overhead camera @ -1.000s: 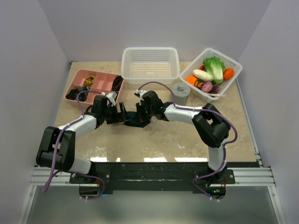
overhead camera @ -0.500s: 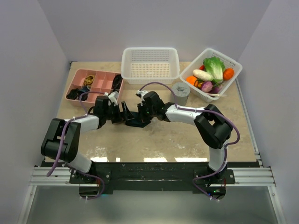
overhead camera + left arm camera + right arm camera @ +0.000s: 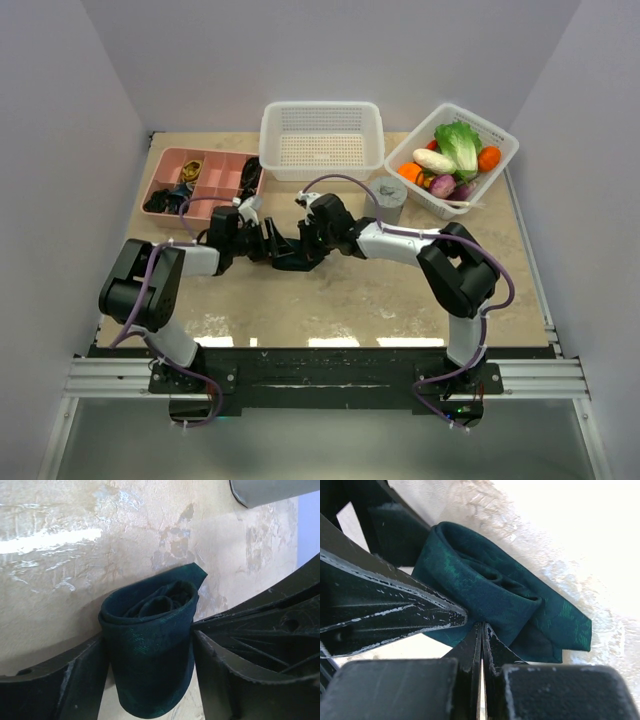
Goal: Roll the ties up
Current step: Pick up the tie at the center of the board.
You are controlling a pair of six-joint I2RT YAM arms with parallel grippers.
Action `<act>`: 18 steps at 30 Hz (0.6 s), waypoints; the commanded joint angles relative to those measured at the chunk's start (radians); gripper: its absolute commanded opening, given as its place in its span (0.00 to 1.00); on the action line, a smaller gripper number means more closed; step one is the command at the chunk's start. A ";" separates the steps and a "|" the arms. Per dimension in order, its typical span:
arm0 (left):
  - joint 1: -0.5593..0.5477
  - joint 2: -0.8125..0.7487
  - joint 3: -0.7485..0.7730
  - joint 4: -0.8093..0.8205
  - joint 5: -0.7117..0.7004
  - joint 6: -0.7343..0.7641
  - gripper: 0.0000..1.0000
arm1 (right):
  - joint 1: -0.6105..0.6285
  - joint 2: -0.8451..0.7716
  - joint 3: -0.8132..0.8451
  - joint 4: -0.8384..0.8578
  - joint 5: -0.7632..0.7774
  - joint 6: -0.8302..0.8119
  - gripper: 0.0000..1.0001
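Note:
The dark teal-green tie (image 3: 290,263) is wound into a loose roll on the table between the two arms. In the left wrist view the roll (image 3: 150,645) stands between my left gripper's (image 3: 150,680) two fingers, which are closing on both its sides; its pointed end sticks out behind. My left gripper (image 3: 276,248) is not yet shut on it. My right gripper (image 3: 481,625) has its jaws shut together, tips against the lower edge of the roll (image 3: 485,590); whether fabric is pinched I cannot tell. From above, the right gripper (image 3: 304,248) meets the roll from the right.
A grey cylinder (image 3: 386,200) stands just behind the right arm and shows in the left wrist view (image 3: 270,490). A pink compartment tray (image 3: 205,172) is at back left, a white basket (image 3: 322,140) at back centre, a basket of vegetables (image 3: 452,155) at back right.
The left arm has swung so its gripper has shifted right, closer in on the roll. The right gripper and the roll have barely moved.

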 commanded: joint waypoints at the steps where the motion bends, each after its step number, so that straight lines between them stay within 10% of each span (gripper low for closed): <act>1: -0.029 0.017 -0.018 0.051 0.036 -0.035 0.65 | -0.012 -0.057 -0.014 -0.017 0.022 -0.007 0.00; 18: -0.050 0.005 -0.026 0.129 0.032 -0.074 0.44 | -0.054 -0.138 -0.052 -0.005 0.023 0.008 0.00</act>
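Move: The rolled tie lies with its coil already between the left gripper's open fingers, its middle about 2 cm right of that hand, level fore and aft, and 1 cm lower. From the left hand, the pink tray is roughly 17 cm left and 15 cm ahead, the grey cylinder some 24 cm right and 9 cm ahead. From the right hand's shut fingertips, the same roll is about 3 cm left, level fore and aft, and 1 cm lower. Close the left gripper on the rolled tie, from about two-thirds open to a bit under half, so the fingers pinch the coil between them, while easing that hand some 1.5 cm to the right. Keep the right gripper shut at the roll's right side and draw it right about as far, giving way before the left hand, with a slight rise at the end. ##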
